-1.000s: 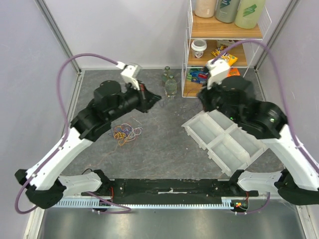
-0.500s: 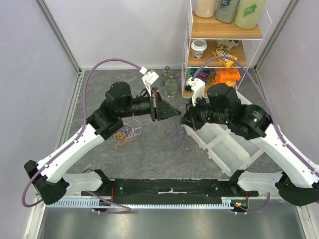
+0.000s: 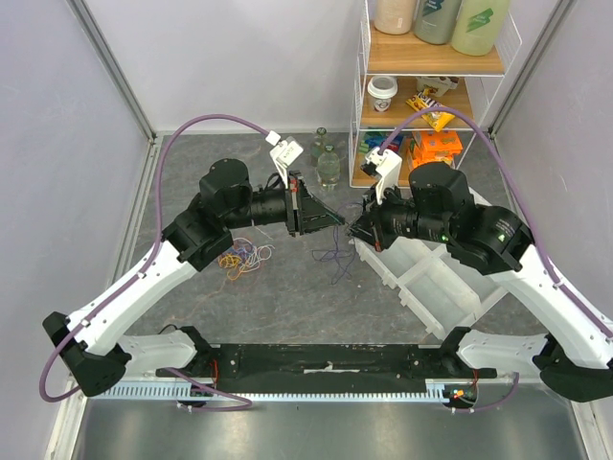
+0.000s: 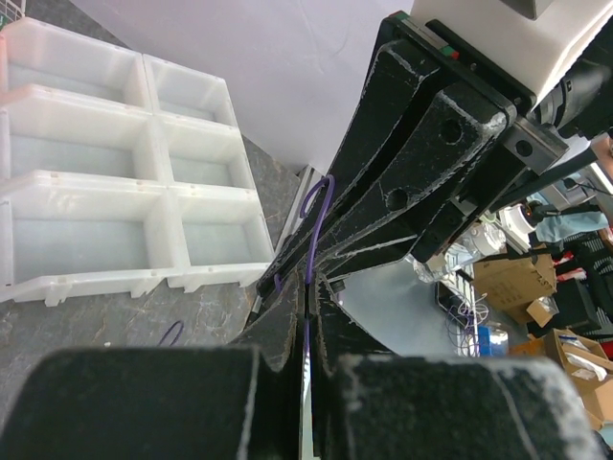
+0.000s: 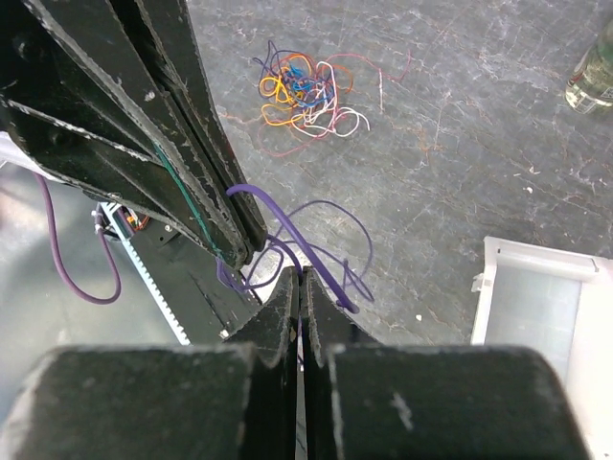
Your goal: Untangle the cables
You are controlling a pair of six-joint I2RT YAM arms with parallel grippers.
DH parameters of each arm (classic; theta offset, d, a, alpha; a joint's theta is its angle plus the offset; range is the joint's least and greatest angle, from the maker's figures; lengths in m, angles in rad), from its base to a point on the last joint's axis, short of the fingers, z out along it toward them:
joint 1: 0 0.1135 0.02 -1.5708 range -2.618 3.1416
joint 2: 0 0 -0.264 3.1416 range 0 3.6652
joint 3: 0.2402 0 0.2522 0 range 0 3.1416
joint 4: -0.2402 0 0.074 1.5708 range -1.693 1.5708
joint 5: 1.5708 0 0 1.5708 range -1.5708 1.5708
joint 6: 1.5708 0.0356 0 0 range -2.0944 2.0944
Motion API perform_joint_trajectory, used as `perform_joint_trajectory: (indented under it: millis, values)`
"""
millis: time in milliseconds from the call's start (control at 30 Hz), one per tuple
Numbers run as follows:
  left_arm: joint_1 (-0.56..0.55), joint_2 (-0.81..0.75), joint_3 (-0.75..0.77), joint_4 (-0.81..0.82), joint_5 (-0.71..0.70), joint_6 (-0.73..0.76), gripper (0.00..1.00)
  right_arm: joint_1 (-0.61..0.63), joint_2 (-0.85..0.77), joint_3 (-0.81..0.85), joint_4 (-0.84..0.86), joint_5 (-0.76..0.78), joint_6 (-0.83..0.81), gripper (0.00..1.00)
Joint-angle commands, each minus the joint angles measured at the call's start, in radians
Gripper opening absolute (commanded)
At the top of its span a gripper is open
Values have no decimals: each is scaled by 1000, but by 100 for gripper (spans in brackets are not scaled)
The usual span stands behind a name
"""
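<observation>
A purple cable (image 3: 335, 255) hangs in loose loops between my two grippers above the middle of the table. My left gripper (image 3: 337, 219) is shut on it; the purple strand runs between its fingertips in the left wrist view (image 4: 308, 287). My right gripper (image 3: 352, 230) is shut on the same purple cable (image 5: 316, 254), tip to tip with the left one. The tangle of orange, blue, yellow and white cables (image 3: 239, 257) lies on the table under the left arm, and shows in the right wrist view (image 5: 305, 88).
A white compartment tray (image 3: 431, 278) lies right of centre, under the right arm. Glass bottles (image 3: 328, 163) stand at the back. A wire shelf with snacks (image 3: 431, 105) stands at the back right. A black rail (image 3: 326, 362) runs along the near edge.
Both arms swung in from the back toward the middle and met tip to tip. The purple cable now hangs between them, apart from the tangle.
</observation>
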Motion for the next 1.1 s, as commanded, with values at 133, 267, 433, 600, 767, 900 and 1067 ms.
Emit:
perform_joint_trajectory:
  millis: [133, 267, 433, 600, 767, 900, 1067]
  values:
    - [6, 9, 30, 12, -4, -34, 2, 2, -38, -95, 167, -94, 49, 0]
    - [11, 22, 33, 28, -6, -88, 2, 2, -54, -147, 225, -129, 69, 0]
    - [49, 32, 36, -43, -45, -158, 2, -6, -82, -180, 259, -143, 91, 0]
    - [95, 16, -19, 0, -16, -242, 4, -43, -102, -216, 296, -186, 131, 0]
    - [128, 27, -31, -18, 8, -310, 7, -133, -97, -244, 397, -342, 192, 0]
    - [149, 33, -30, -18, 37, -347, 14, -230, -88, -267, 484, -479, 278, 0]
    - [187, 27, -31, -1, 59, -405, 51, -252, -47, -255, 512, -553, 319, 0]
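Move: Both closed hands already pinch the purple cable with their tips almost together: the piece in the right fingers lies about 2 cm right of the left hand and 3 cm below it. From the left hand, the cable's loose loops hang some 12 cm below, 2 cm left and neither ahead nor back; the coloured tangle on the table is roughly 8 cm ahead, 24 cm left and 38 cm down. From the right hand, the white tray lies about 9 cm ahead, 28 cm right and 34 cm down. Keeping its pinch on the purple cable, the right hand eases about 2 cm left and down, then comes back up some 3 cm and a little forward, tipping its fingers upward about 20 degrees. The left draws some 5 cm forward, slightly left and down, away from the right fingers, rolling its front side down, and near the end opens part-way to free its pinch. ##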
